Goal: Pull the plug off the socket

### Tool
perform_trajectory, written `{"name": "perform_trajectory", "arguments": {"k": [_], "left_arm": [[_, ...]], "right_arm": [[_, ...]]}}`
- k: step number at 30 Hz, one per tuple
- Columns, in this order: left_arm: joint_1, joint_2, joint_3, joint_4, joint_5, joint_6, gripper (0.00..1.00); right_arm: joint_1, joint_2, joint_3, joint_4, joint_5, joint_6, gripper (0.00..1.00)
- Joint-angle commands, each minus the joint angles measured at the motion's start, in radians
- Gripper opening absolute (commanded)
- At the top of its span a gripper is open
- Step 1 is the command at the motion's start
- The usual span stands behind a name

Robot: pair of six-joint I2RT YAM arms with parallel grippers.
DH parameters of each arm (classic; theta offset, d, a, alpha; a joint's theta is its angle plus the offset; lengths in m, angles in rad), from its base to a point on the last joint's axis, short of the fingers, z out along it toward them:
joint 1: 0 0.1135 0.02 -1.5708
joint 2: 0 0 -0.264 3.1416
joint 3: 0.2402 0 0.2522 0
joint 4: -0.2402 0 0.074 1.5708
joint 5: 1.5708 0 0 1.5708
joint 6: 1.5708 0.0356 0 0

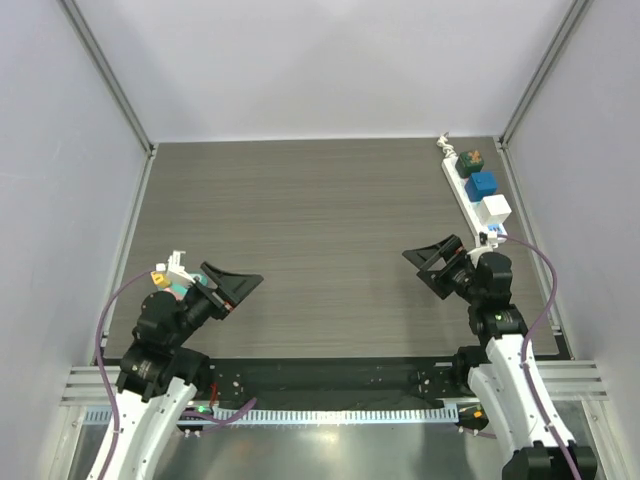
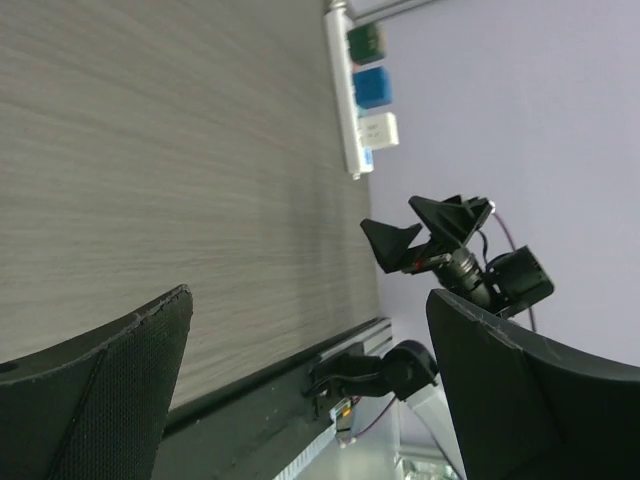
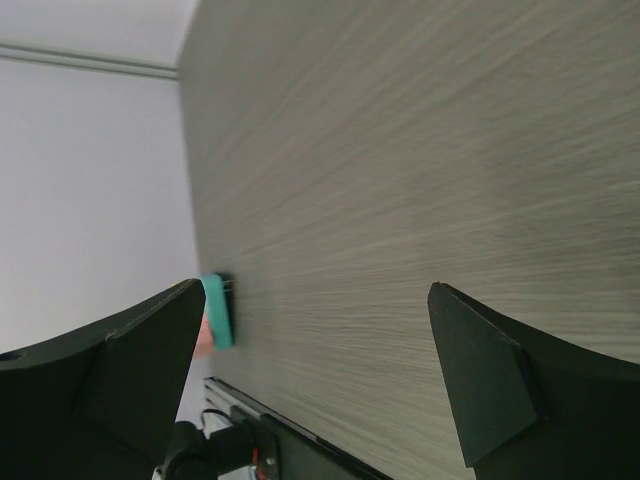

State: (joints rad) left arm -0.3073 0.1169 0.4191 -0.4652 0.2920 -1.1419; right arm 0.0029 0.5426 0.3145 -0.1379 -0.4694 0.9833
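Note:
The socket is a long white power strip lying along the table's far right edge, with a knotted cord at its far end. Three plugs sit in it in a row: a dark green one, a blue one and a white one. In the left wrist view the socket shows far off with the same three plugs. My right gripper hangs open just short of the strip's near end, holding nothing. My left gripper is open and empty at the near left.
A teal block with small white and yellow parts sits at the near left edge beside my left arm. Grey walls close in the table on three sides. A black rail runs along the near edge.

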Motion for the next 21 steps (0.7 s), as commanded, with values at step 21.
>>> {"name": "perform_trajectory", "arguments": {"k": [21], "left_arm": [[0.037,0.714,0.661,-0.682,-0.806,0.263,1.00]], "right_arm": [[0.074,0.271,0.142,0.035,-0.134,-0.294,0.98]]}}
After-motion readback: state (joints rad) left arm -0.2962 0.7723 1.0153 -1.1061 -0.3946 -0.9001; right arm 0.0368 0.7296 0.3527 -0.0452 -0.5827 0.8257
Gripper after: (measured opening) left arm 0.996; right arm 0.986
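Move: From the left hand the pink plug lies about 17 cm to its left, roughly 5 cm ahead and some 18 cm below. The yellow plug is about 20 cm to the hand's left and 12 cm ahead, and the teal socket board is roughly 15 cm left and 9 cm ahead, both down on the table. From the right hand the pink plug is some 51 cm to the left and about 3 cm nearer the base. The left hand, empty and wide open, swings about 12 cm to its left with a few centimetres forward towards the pink and yellow plugs, rising slightly midway and sinking again, while the wrist rolls its left side up and turns counter-clockwise, so that the fingers go from nearly level and angled rightward to about 45 degrees downward over the table. The right hand, also open and empty, bobs in the air and ends some 2 cm farther left, turned about 10 degrees counter-clockwise, and neither hand touches anything. ##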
